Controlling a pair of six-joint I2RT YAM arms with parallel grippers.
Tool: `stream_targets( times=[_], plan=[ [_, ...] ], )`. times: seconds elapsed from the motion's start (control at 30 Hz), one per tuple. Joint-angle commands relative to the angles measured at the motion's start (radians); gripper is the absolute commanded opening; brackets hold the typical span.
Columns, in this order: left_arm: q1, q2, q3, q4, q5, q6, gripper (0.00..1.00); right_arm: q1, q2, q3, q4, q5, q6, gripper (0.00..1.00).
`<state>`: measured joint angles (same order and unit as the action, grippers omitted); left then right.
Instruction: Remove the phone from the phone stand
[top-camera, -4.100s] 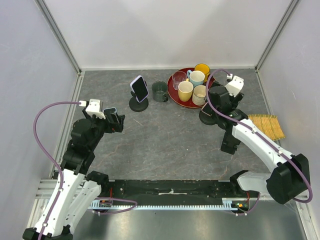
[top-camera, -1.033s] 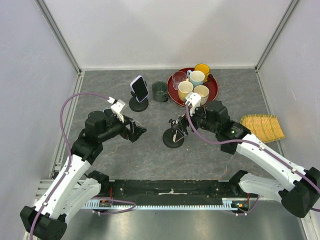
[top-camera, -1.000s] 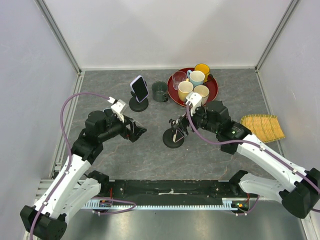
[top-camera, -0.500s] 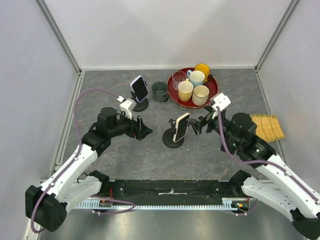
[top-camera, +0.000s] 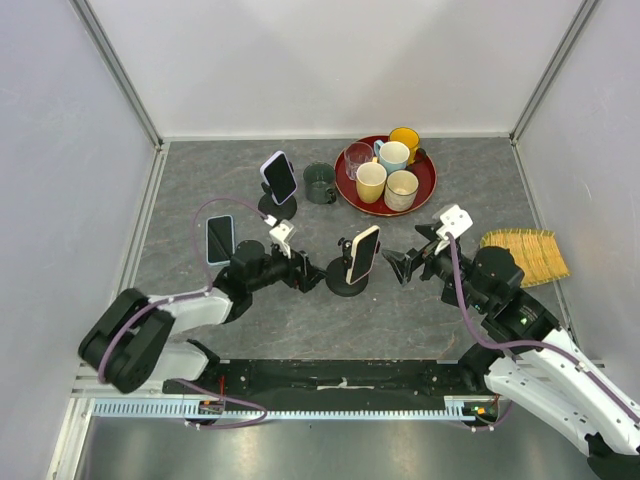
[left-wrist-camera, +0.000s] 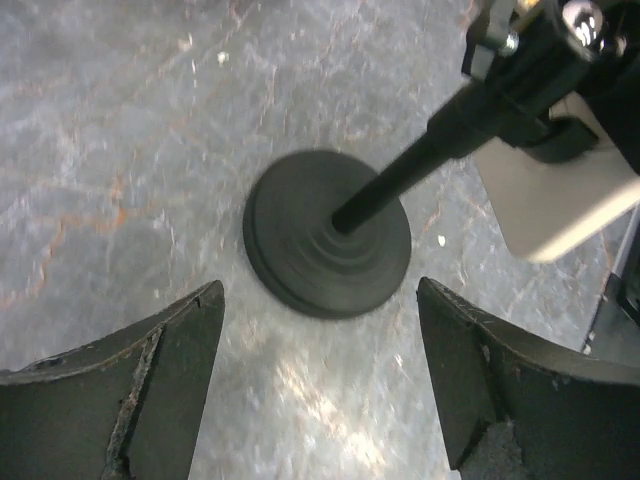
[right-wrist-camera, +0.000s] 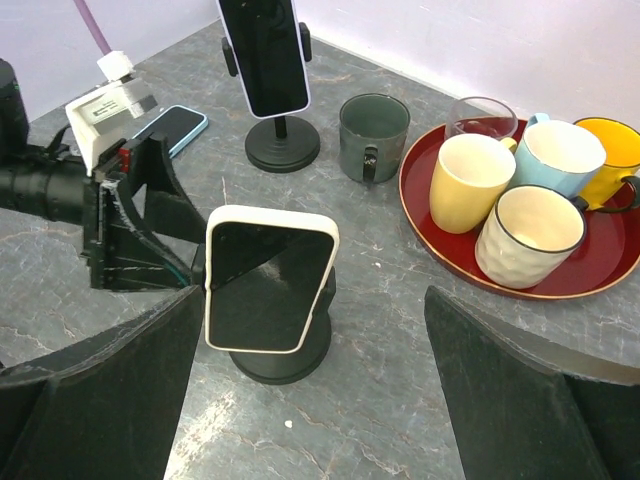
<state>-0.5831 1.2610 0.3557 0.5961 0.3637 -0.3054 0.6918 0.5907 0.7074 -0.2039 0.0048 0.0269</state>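
Note:
A phone in a cream case (top-camera: 363, 254) (right-wrist-camera: 270, 280) sits clamped on a black phone stand (top-camera: 346, 282) (right-wrist-camera: 283, 356) in the middle of the table. My left gripper (top-camera: 311, 276) (left-wrist-camera: 320, 290) hovers low just left of the stand's round base (left-wrist-camera: 328, 232), open, with nothing between its fingers. From the left wrist view the phone's pale back (left-wrist-camera: 556, 200) shows above the stem. My right gripper (top-camera: 401, 266) (right-wrist-camera: 315, 292) stands open to the right of the phone, apart from it and facing its dark screen.
A second phone (top-camera: 280, 176) (right-wrist-camera: 265, 55) rests on another stand (top-camera: 277, 210) further back. A blue phone (top-camera: 219, 239) (right-wrist-camera: 170, 128) lies flat at the left. A dark mug (top-camera: 319, 184) and a red tray (top-camera: 428, 180) of cups stand behind. A bamboo mat (top-camera: 532, 252) lies at the right.
My left gripper has moved right and low to the stand's base, uncovering the flat blue phone. The right gripper has moved the stand with the cream phone to the middle of the table and let go.

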Motion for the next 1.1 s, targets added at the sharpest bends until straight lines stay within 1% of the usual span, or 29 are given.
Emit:
stream_targets(
  times=[0.0, 0.13, 0.2, 0.23, 0.33, 0.5, 0.63, 0.77, 1.0, 1.03, 1.07],
  plan=[
    [-0.011, 0.135, 0.029, 0.43, 0.056, 0.077, 0.84, 0.005, -0.012, -0.003, 0.034, 0.0, 0.001, 0.98],
    [-0.04, 0.261, 0.077, 0.517, 0.119, 0.109, 0.82, 0.005, -0.005, 0.001, 0.034, 0.004, -0.01, 0.98],
    [-0.043, 0.332, 0.106, 0.563, 0.167, 0.126, 0.78, 0.005, 0.0, 0.003, 0.034, 0.006, -0.012, 0.98],
    [-0.046, 0.356, 0.114, 0.586, 0.187, 0.135, 0.74, 0.005, 0.001, 0.003, 0.034, 0.007, -0.013, 0.98],
    [-0.047, 0.431, 0.138, 0.658, 0.247, 0.144, 0.71, 0.005, 0.008, 0.003, 0.032, 0.011, -0.016, 0.98],
    [-0.052, 0.494, 0.222, 0.645, 0.334, 0.132, 0.68, 0.005, 0.023, 0.004, 0.032, 0.011, -0.019, 0.98],
    [-0.061, 0.52, 0.267, 0.622, 0.353, 0.135, 0.68, 0.005, 0.04, 0.007, 0.032, 0.004, -0.021, 0.98],
    [-0.072, 0.549, 0.298, 0.605, 0.357, 0.135, 0.64, 0.003, 0.055, 0.009, 0.032, 0.0, -0.019, 0.98],
    [-0.096, 0.568, 0.289, 0.617, 0.337, 0.135, 0.48, 0.005, 0.061, 0.01, 0.031, -0.002, -0.019, 0.98],
    [-0.106, 0.566, 0.282, 0.619, 0.328, 0.137, 0.43, 0.005, 0.06, 0.01, 0.031, -0.003, -0.021, 0.98],
    [-0.11, 0.564, 0.278, 0.622, 0.307, 0.137, 0.4, 0.005, 0.06, 0.012, 0.029, -0.003, -0.019, 0.98]
  ],
)
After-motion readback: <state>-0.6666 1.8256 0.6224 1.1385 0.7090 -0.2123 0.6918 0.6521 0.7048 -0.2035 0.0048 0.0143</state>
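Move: The upper post of the near phone stand, just under its phone clamp, is about 11 cm to the left hand's right, roughly 1 cm ahead and level with it; the clamped phone sits some 5 cm beyond the post to the right and 4 cm higher. The far phone stand is about 23 cm ahead and 9 cm to the left, the green mug 28 cm ahead and 3 cm right. From the right hand, the post is about 5 cm ahead, 16 cm left and 17 cm lower. The left hand reaches about 11 cm to the right, bowing a couple of centimetres forward on the way, to bring its open fingers around the post under the phone clamp; the wrist swings some 25 degrees clockwise and levels out until the fingers point nearly straight right, and they close about halfway, coming up against the post. The right hand, empty and wide open, eases down and slightly forward by about 2 cm towards the phone's screen side without touching it. ##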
